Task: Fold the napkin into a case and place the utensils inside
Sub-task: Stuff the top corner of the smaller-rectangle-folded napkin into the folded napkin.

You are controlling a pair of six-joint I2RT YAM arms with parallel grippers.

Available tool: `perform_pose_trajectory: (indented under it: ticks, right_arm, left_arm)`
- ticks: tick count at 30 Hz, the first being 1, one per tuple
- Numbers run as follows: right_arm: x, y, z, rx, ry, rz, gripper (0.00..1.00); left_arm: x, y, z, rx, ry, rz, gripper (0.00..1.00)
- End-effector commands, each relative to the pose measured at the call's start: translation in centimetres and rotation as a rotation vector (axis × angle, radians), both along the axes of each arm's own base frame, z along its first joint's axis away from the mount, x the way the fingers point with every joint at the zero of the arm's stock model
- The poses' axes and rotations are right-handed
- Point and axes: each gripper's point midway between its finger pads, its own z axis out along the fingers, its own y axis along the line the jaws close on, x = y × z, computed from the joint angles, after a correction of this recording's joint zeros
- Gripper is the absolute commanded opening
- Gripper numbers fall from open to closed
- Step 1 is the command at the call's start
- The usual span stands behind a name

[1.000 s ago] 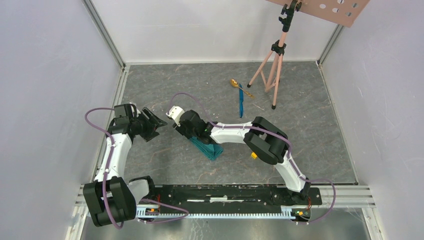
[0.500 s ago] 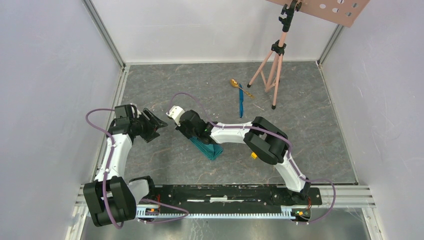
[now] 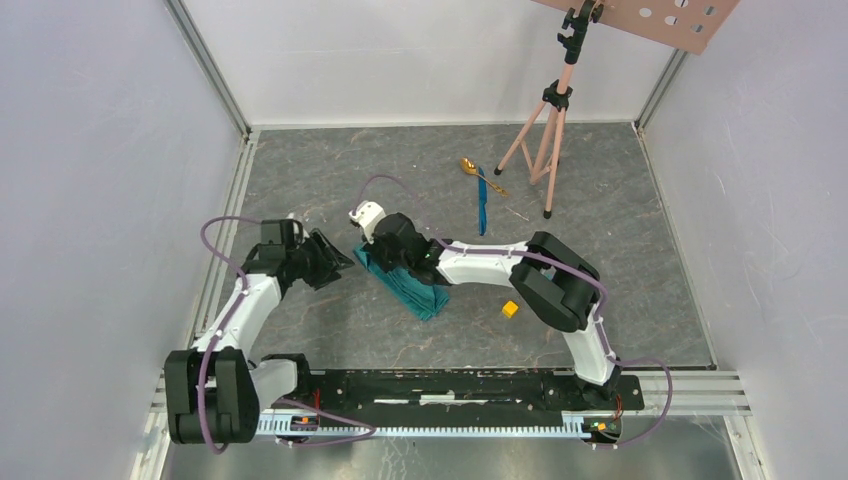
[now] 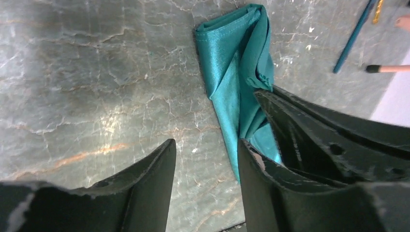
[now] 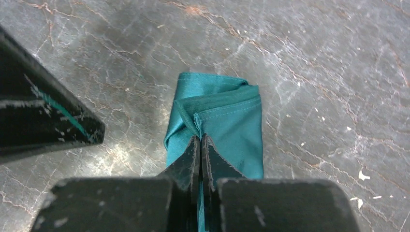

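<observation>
The teal napkin (image 3: 418,291) lies mid-table as a narrow, long folded strip (image 4: 235,63). My right gripper (image 3: 385,262) is over its far left end, jaws shut on a raised hem of the cloth (image 5: 200,140). My left gripper (image 3: 340,262) stands open just left of that end, with bare table between its fingers (image 4: 205,145); its right finger is at the cloth's edge. The gold spoon (image 3: 467,166) and the blue knife (image 3: 482,205) lie crossed farther back, apart from both grippers.
A small yellow cube (image 3: 510,309) sits on the table right of the napkin, beside the right arm's elbow. A pink tripod (image 3: 545,130) stands at the back right, just beyond the utensils. White walls enclose the table.
The right gripper has shut on the napkin's hem and shifted slightly back and right. The left arm has swung right toward the cloth, its jaws a little narrower. The yellow cube now shows fully.
</observation>
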Motion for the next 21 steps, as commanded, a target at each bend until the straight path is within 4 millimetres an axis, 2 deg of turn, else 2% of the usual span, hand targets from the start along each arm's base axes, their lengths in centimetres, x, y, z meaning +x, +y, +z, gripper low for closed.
perform_pose_trajectory:
  ticks: [1,8,14,21]
  right_arm:
    - [0.9,-1.0,2.4,0.109,0.034,-0.03,0.0]
    - [0.9,-1.5,2.5,0.173,0.093,-0.023,0.0]
    - [1.0,-1.7,2.5,0.21,0.129,-0.018,0.0]
    - [1.0,-1.9,2.6,0.219,0.132,-0.016,0.0]
  left_arm:
    - [2.6,-0.6,0.5,0.092,-0.142,0.055,0.54]
    - [4.4,-2.0,0.3,0.333,-0.283,-0.034,0.48]
    - [5.5,-2.9,-0.9,0.454,-0.26,-0.107,0.4]
    - [6.5,-3.3,-1.9,0.595,-0.21,-0.144,0.37]
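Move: The napkin's top end, lying flat, is about 6 cm to the right of the left hand, 4 cm ahead and 6 cm lower. The flap corner pinched by the right hand is some 8 cm to the left hand's right and 2 cm ahead, about 2 cm below it. From the right hand, the middle of the napkin strip lies roughly 6 cm right, 5 cm back and 5 cm down, and its near end about 11 cm right and 10 cm back. The napkin's flap corner stays pinched in the shut right fingers, which draw it about 2.5 cm to the right, tilt slightly, then all but stop. The left hand swings right, then forward and down towards the napkin's top end, some 6–7 cm in all, rolling its left side up nearly 30 degrees while its open fingers narrow without shutting; its tips come close to the napkin's left edge. ##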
